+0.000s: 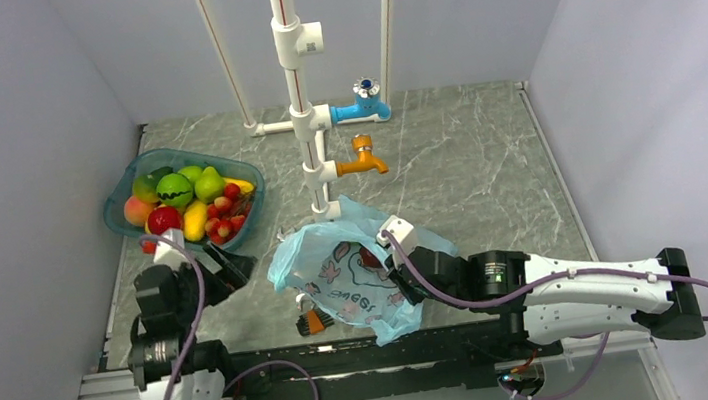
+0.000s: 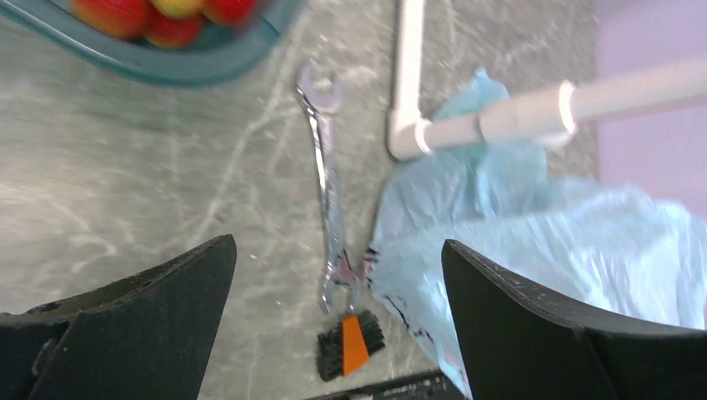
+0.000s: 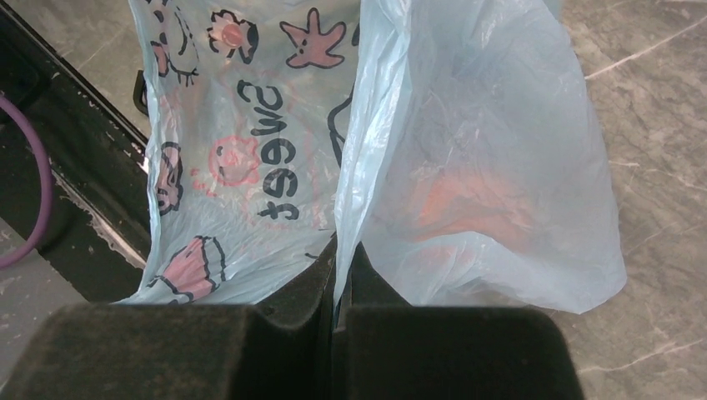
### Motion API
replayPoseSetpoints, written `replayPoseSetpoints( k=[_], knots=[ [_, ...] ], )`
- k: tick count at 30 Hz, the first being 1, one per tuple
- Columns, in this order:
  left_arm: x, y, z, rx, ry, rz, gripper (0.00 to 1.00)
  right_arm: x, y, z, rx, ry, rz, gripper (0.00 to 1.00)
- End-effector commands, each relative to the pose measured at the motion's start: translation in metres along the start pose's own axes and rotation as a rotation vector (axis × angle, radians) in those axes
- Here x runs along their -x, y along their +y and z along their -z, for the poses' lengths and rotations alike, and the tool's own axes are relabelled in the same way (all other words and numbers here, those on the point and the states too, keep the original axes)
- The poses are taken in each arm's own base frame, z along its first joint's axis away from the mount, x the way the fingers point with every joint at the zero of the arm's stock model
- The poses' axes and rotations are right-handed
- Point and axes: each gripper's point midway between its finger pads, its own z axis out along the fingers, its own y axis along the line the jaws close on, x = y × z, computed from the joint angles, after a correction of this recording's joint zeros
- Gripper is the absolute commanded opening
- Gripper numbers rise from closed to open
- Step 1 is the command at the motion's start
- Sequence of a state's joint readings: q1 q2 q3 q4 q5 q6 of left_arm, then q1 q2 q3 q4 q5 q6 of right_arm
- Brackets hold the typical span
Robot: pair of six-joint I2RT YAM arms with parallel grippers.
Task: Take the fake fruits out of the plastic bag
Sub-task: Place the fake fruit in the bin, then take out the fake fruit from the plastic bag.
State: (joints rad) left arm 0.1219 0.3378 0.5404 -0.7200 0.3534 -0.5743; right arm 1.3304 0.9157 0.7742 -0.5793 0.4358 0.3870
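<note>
The light-blue plastic bag (image 1: 339,277) with dark cartoon print lies crumpled on the table in front of the pipe stand. My right gripper (image 1: 397,278) is shut on a fold of the plastic bag (image 3: 250,167), and the film runs down between its closed fingers (image 3: 342,250). An orange fruit (image 3: 467,204) shows dimly through the plastic to the right of that fold; other fake fruits inside are hidden. My left gripper (image 1: 227,272) hovers left of the bag, below the basket, open and holding nothing (image 2: 339,244). The bag's edge (image 2: 542,242) lies by its right finger.
A teal basket (image 1: 119,202) at the back left holds several fruits. A strawberry (image 1: 147,247) lies just outside it. A steel wrench (image 2: 325,183) and a small black-and-orange brush (image 2: 350,342) lie beside the bag. The white pipe stand (image 1: 298,116) carries blue and orange taps.
</note>
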Motion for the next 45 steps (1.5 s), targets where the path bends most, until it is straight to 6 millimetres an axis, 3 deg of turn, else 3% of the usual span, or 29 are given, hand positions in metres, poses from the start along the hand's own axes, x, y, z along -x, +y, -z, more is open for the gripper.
replayPoseSetpoints(
  k=[1,5,9,11,18,23,27,30,35,39,45],
  knots=[
    [-0.038,-0.026,0.013,-0.196,0.092,0.036,0.99,0.018,0.006,0.011,0.024,-0.029,-0.047,0.00],
    [-0.053,-0.022,0.026,-0.188,0.114,0.029,0.96,0.020,0.006,0.009,0.013,-0.031,-0.056,0.00],
    [-0.064,-0.010,0.026,-0.150,0.170,-0.023,0.94,0.026,0.007,0.006,0.003,-0.043,-0.066,0.00],
    [-0.060,-0.022,0.026,-0.205,0.180,-0.043,0.94,0.028,0.008,0.004,0.000,-0.048,-0.071,0.00],
    [0.009,-0.088,0.055,-0.378,0.021,-0.164,0.92,0.034,0.014,-0.001,-0.001,-0.043,-0.073,0.00],
    [0.034,-0.131,0.055,-0.472,0.085,-0.210,0.90,0.035,0.011,-0.002,-0.014,-0.050,-0.059,0.00],
    [0.023,-0.178,0.065,-0.587,0.108,-0.340,0.88,0.042,0.016,0.005,0.030,-0.087,-0.092,0.00],
    [0.005,-0.202,0.068,-0.680,0.107,-0.364,0.87,0.047,0.020,0.012,0.084,-0.138,-0.124,0.00],
    [-0.042,-0.223,0.066,-0.772,0.113,-0.388,0.81,0.041,0.017,0.021,0.097,-0.139,-0.158,0.00],
    [-0.086,-0.244,0.067,-0.812,0.139,-0.466,0.81,0.038,0.028,0.031,0.202,-0.144,-0.140,0.00],
    [-0.124,-0.235,0.047,-0.724,0.196,-0.461,0.71,0.031,0.038,0.041,0.286,-0.127,-0.121,0.00]
  ],
)
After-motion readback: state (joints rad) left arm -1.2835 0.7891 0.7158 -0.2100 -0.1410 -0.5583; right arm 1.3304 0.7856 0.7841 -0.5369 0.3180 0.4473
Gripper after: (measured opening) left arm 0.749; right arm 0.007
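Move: The red fruit in the bag lies some 28 cm to the left hand's right, about 3 cm nearer the base and 14 cm below. The spanner is roughly 12 cm right and 4 cm back of that hand, the brush 14 cm right and 16 cm back, both about 15 cm below. From the right hand, pinching the bag's rim, the red fruit is about 4 cm ahead, 5 cm left and 13 cm below. Left hand swings some 24 cm right and back, turning clockwise, towards the bag's mouth; right lifts the rim. ##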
